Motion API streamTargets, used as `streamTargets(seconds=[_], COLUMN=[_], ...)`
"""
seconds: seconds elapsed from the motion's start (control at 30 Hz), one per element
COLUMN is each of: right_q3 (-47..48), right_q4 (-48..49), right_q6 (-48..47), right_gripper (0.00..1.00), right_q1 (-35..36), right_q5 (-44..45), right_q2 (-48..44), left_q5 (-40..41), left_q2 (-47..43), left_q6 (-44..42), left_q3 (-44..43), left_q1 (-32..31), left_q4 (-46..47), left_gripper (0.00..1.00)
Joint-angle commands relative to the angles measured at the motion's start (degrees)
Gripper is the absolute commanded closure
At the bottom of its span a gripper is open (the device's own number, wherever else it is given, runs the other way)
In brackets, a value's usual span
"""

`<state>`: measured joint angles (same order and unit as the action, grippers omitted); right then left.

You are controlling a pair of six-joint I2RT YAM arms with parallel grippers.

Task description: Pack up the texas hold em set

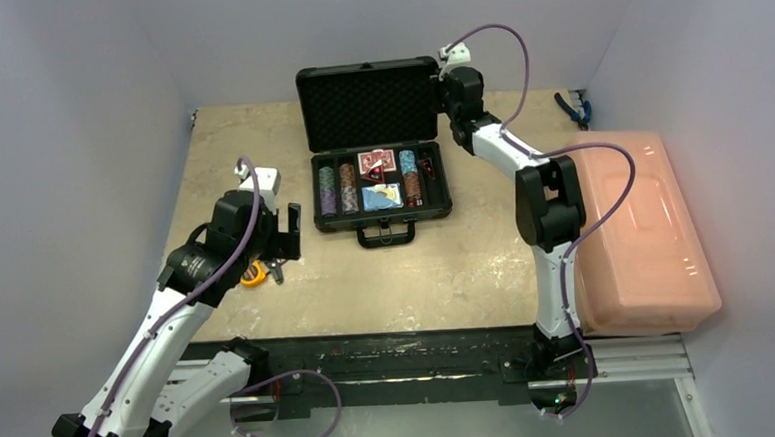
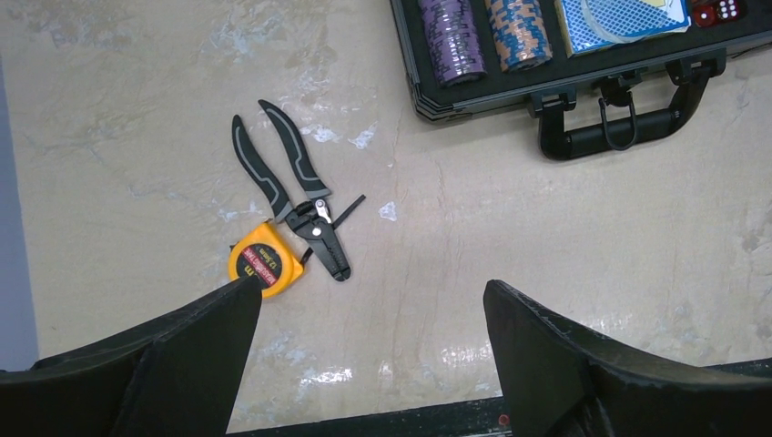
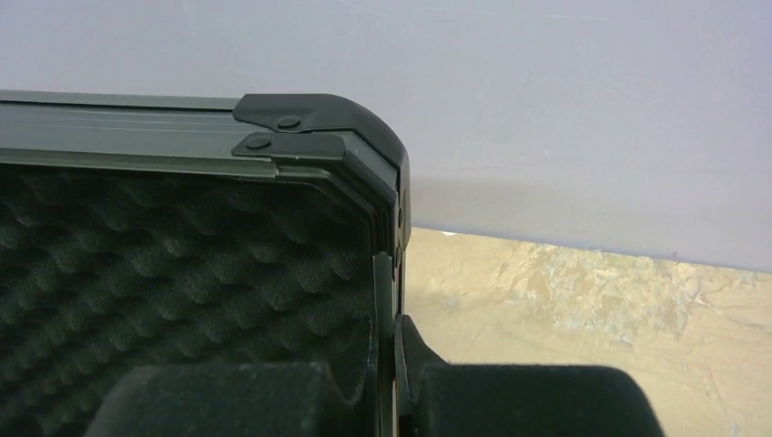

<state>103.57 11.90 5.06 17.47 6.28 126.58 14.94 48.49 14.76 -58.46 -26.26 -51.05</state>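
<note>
The black briefcase [image 1: 383,217] lies open mid-table with its foam-lined lid [image 1: 368,104] standing upright. Chip stacks [image 1: 328,190], a red card deck [image 1: 377,161] and a blue card deck [image 1: 382,196] sit in its tray. My right gripper [image 1: 447,83] is at the lid's upper right corner. In the right wrist view the gripper [image 3: 393,314] is shut on the lid's thin side edge [image 3: 382,273], one finger against the foam [image 3: 182,264]. My left gripper [image 2: 369,284] hangs open over bare table, left of the case handle [image 2: 619,127], with nothing between its fingers.
A yellow tape measure [image 2: 264,266] and black pliers [image 2: 291,182] lie on the table just ahead of the left fingers. A large pink bin [image 1: 634,226] fills the right side. Blue-handled pliers [image 1: 573,109] rest at the back right corner. Walls close in on three sides.
</note>
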Motion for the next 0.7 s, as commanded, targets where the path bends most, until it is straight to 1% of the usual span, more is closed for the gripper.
streamTargets(seconds=[0.0,0.1,0.27,0.43,0.67], right_q3=[-7.76,-11.60,-15.67,-21.37,-25.56], right_q4=[5.36,7.80,8.74,11.58,13.11], right_q6=[1.81,2.75,3.34,4.70,7.39], right_gripper=[1.00,1.00,1.00,1.00,1.00], right_q1=[1.24,1.40,1.94,2.02,2.11], right_q5=[-5.01,-5.93,-6.10,-6.11,-6.11], right_q2=[-7.05,-9.00,-11.08,-14.31,-16.12], left_q5=[1.58,2.17,2.04,1.41,-2.60], left_q2=[0.49,0.71,1.10,1.62,7.09], left_q6=[-1.25,-1.32,-1.14,0.67,4.14], left_q3=[-0.07,-0.08,-0.18,-1.43,-7.23], left_q1=[0.51,0.51,0.51,0.51,0.59], left_q4=[1.96,1.86,2.06,2.75,3.62], left_gripper=[0.08,0.08,0.09,0.09,0.08])
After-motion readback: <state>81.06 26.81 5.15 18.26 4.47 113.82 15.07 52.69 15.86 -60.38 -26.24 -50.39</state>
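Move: The right hand already pinches the right side rim of the open lid. The middle of the case base, which the lid is to cover, lies about 15 cm back, 14 cm left and 15 cm below. In it, the red card deck is some 9 cm back and 14 cm left, the blue-brown chip row 14 cm back and 7 cm left; the handle is roughly 28 cm back and 13 cm left. From the left hand the case base is about 25 cm ahead, 22 cm right and 17 cm lower. Back towards its base, by about 5.5 cm, the right hand draws the lid's right rim in a shallow arc over the hinge, rising about 1 cm, most of it early on. The fingers keep their pinch and stay nearly shut; the wrist tips up only some 5 degrees while the lid turns more than the hand. ##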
